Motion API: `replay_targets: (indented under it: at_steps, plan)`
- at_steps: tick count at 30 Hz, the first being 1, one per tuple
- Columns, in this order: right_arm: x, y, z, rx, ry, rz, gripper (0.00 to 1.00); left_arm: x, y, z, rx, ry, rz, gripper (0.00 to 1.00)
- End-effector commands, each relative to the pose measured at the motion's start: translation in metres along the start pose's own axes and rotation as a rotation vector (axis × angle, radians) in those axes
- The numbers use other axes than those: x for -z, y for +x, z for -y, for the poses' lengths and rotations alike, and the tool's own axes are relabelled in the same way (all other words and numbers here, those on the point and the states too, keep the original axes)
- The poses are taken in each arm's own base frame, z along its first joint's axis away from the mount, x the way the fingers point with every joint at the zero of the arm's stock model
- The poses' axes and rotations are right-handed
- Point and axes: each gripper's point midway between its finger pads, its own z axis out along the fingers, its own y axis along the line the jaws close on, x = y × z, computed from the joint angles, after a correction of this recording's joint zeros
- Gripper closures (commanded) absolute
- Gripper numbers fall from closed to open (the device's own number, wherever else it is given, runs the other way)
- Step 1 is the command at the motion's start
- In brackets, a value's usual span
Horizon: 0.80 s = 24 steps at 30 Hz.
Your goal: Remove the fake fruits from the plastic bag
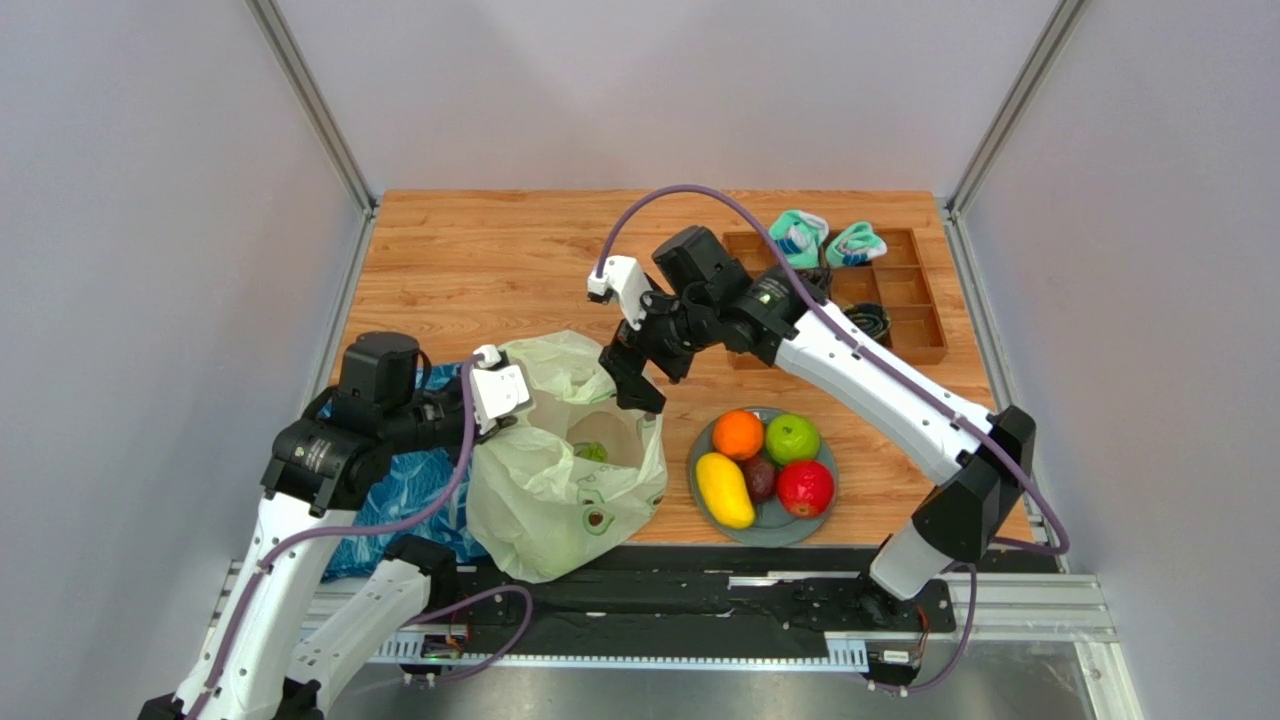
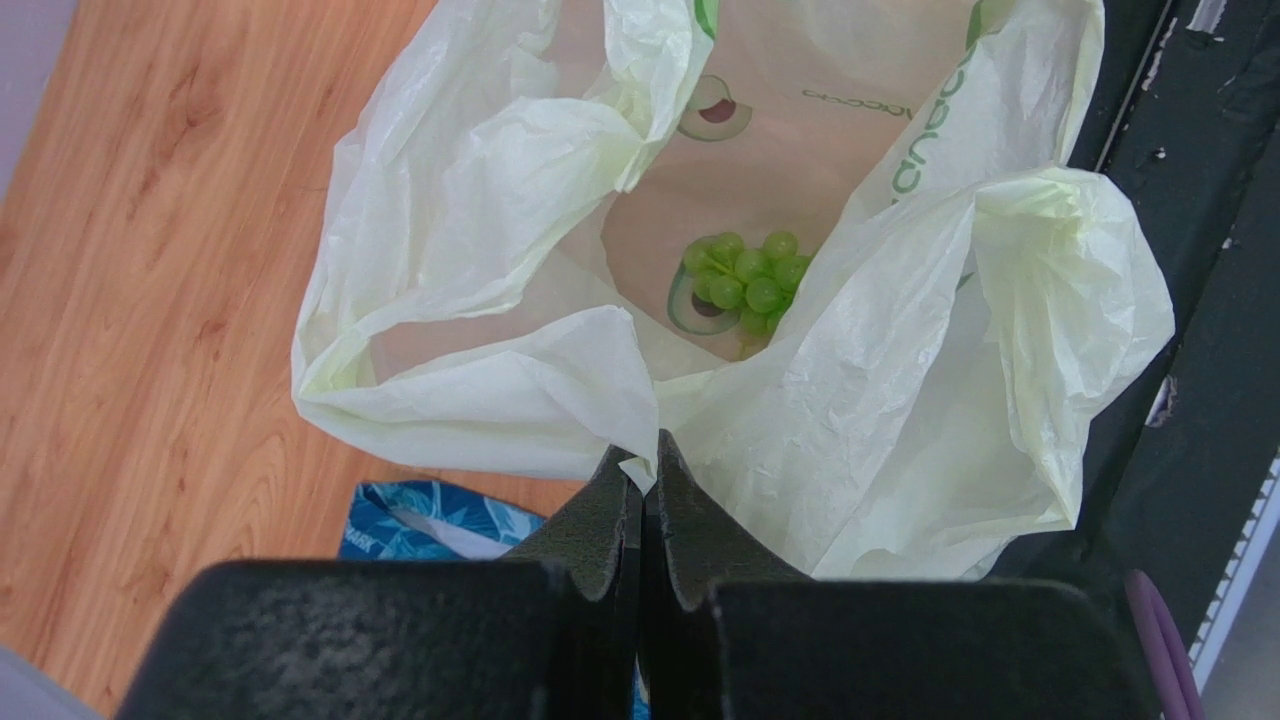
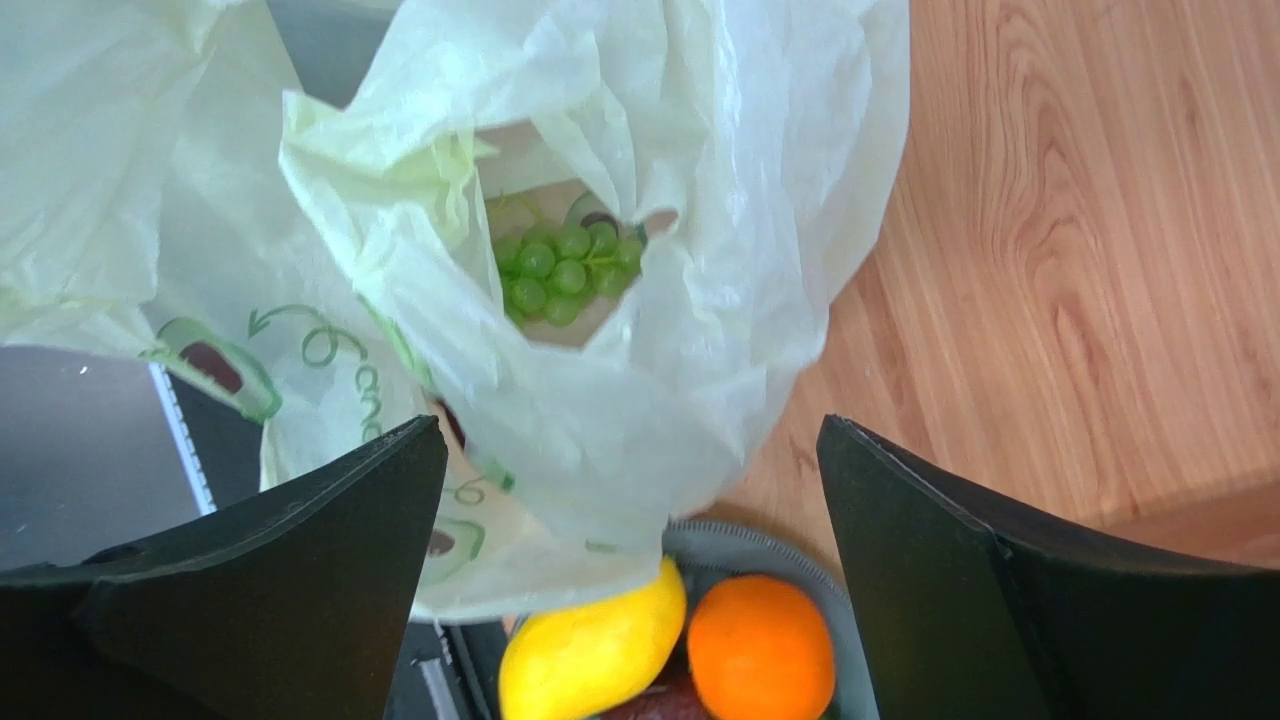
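Note:
The pale yellow-green plastic bag [image 1: 564, 488] stands open near the table's front edge. My left gripper [image 2: 649, 458] is shut on the bag's left rim and holds the mouth up. Inside, on the bottom, lies a green grape bunch [image 2: 744, 273], which the right wrist view also shows as the grape bunch [image 3: 559, 273] through the opening. My right gripper [image 1: 631, 383] hangs open above the bag's far right rim, holding nothing. On the grey plate [image 1: 781, 528] to the right lie an orange [image 1: 736, 434], a green apple [image 1: 792, 438], a red apple [image 1: 804, 488], a yellow mango [image 1: 724, 489] and a dark fruit [image 1: 760, 477].
A blue leaf-patterned bag [image 1: 394, 488] lies left of the plastic bag, under my left arm. A wooden compartment tray [image 1: 902, 300] at the back right holds rolled teal-and-white socks [image 1: 800, 236]. A black rail [image 1: 721, 578] runs along the near table edge.

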Motion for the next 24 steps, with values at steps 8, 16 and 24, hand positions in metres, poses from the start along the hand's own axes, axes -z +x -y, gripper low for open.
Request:
replay_targets:
  at_steps: [8, 16, 24]
  plan:
    - [-0.028, -0.086, 0.076, 0.024, 0.226, 0.238, 0.78, 0.004, -0.036, -0.034, -0.123, -0.073, 0.063, 1.00]
    - [0.075, -0.181, 0.146, 0.040, 0.454, 0.550, 1.00, 0.035, -0.167, -0.117, -0.363, -0.261, 0.276, 1.00]
    - [0.067, -0.070, 0.081, -0.077, 0.326, 0.390, 1.00, 0.049, -0.144, -0.045, -0.388, -0.032, 0.270, 1.00]
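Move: The bag's right rim is about 3 cm ahead of the open right hand, 4 cm to its left and 2 cm below. The grapes inside the bag lie roughly 8 cm left, 3 cm back and 18 cm below that hand, and the plate of fruit some 18 cm to its right, 5 cm back, 21 cm down. From the left hand, shut on the opposite rim, the gripped-to-be rim is about 8 cm ahead and 12 cm right. The right fingers close and pinch the bag's right rim after reaching left about 5 cm, then swing it forward and up some 12 cm, easing rightward and drawing back about 5 cm at the end. The left hand keeps its pinch and, after a short hold, hauls the opposite rim up nearly 20 cm and forward, tipping its fingers upward some 30 degrees. ##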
